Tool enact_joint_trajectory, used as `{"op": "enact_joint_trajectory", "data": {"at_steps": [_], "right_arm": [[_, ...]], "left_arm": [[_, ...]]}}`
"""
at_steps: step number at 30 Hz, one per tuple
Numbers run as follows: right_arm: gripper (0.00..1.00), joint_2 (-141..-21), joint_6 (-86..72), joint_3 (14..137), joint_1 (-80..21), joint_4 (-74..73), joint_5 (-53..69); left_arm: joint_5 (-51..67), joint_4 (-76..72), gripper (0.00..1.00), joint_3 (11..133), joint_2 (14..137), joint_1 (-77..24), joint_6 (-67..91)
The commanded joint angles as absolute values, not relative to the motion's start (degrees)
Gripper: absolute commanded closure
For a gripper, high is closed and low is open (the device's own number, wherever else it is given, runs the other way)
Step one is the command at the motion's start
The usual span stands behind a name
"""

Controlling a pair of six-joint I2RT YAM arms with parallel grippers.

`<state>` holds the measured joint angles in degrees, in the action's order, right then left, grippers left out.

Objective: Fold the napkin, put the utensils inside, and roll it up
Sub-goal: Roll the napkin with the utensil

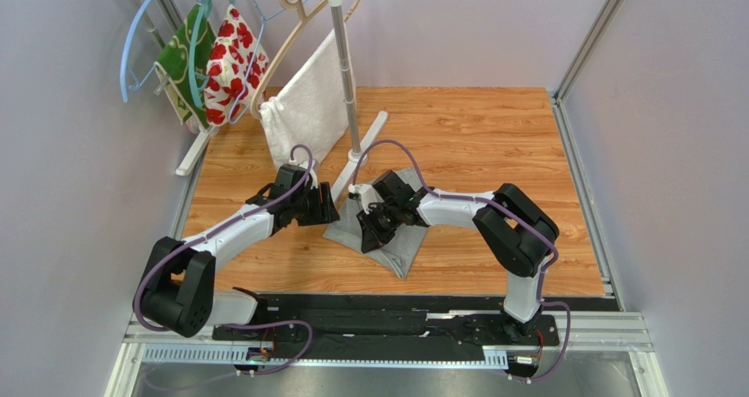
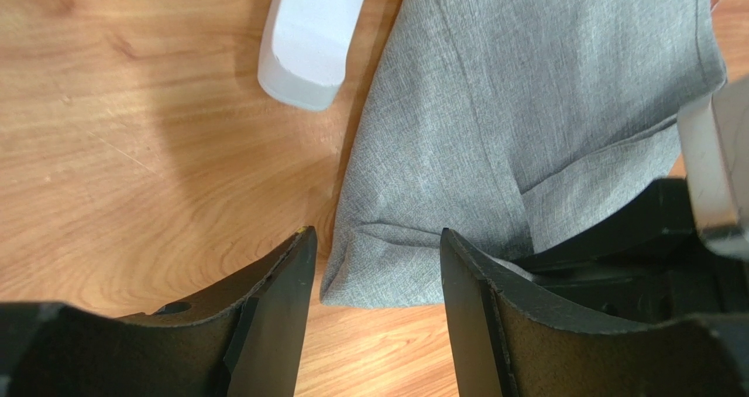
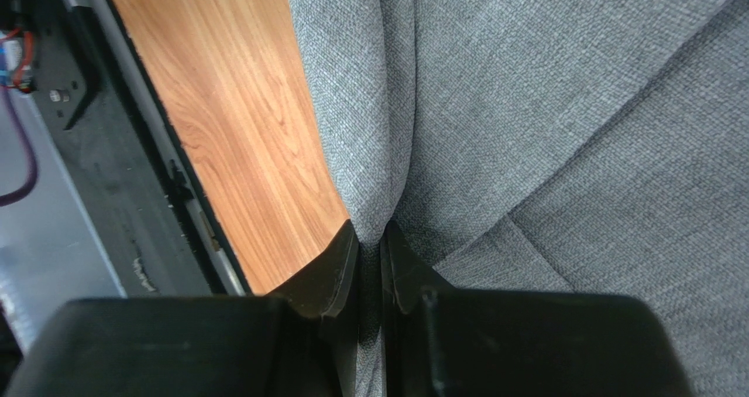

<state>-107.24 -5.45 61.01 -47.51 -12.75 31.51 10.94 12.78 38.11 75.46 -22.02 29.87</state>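
The grey napkin (image 1: 397, 255) lies folded and rumpled on the wooden table, between the two arms. My left gripper (image 1: 330, 211) sits low at its left corner. In the left wrist view that gripper (image 2: 375, 233) is open, with the napkin (image 2: 492, 107) corner lying on the wood between and beyond the fingers, held by neither. My right gripper (image 1: 369, 230) is on the napkin from the right. In the right wrist view it (image 3: 370, 228) is shut on a raised fold of the napkin (image 3: 545, 107). The utensils are out of view.
A clothes rack pole (image 1: 343, 72) stands just behind the napkin, and its white foot (image 2: 308, 37) lies close to the left gripper. A white towel (image 1: 303, 107) and a red-flowered fabric (image 1: 230, 59) hang on it. A black rail (image 1: 396, 313) runs along the near edge.
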Motion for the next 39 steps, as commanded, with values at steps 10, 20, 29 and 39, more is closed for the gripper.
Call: {"op": "enact_joint_trajectory", "data": {"at_steps": [10,20,29,39], "right_arm": [[0.98,-115.83,-7.47,60.64,-42.37,-16.7,42.62],[0.98,-118.91,-8.26,62.22,-40.08,-15.38,48.42],[0.98,-119.36,-9.05,63.63,-39.55,-15.03,49.04],[0.57,-111.54,-8.44,67.93,-39.29,-20.65,44.65]], "left_arm": [[10.89,10.99,0.39,36.91,79.27,-21.8,32.25],[13.8,6.69,0.43,35.16,82.96,-21.8,34.89],[15.38,6.68,0.98,34.45,84.81,-21.8,34.89],[16.35,9.75,1.0,36.12,85.08,-21.8,31.64]]}}
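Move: The napkin's left end lies just under the open left gripper, about 1 cm back, 2 cm right and 5 cm below. The rack foot's near tip stands some 6 cm ahead of the left hand, 2 cm right and 4 cm lower; the napkin's near corner is roughly 12 cm back and 18 cm right of it. The right fingers already hold the napkin's rolled edge; from them, the left end lies about 5 cm ahead and 8 cm left. Lower the left gripper about 4 cm onto the napkin's left end, drifting a little right and back, and shut its open fingers there to pinch the cloth. Meanwhile hold the right hand in place on the rolled edge and turn its wrist some 20 degrees further, top side going forward; once the left has gripped, start opening the right fingers. ##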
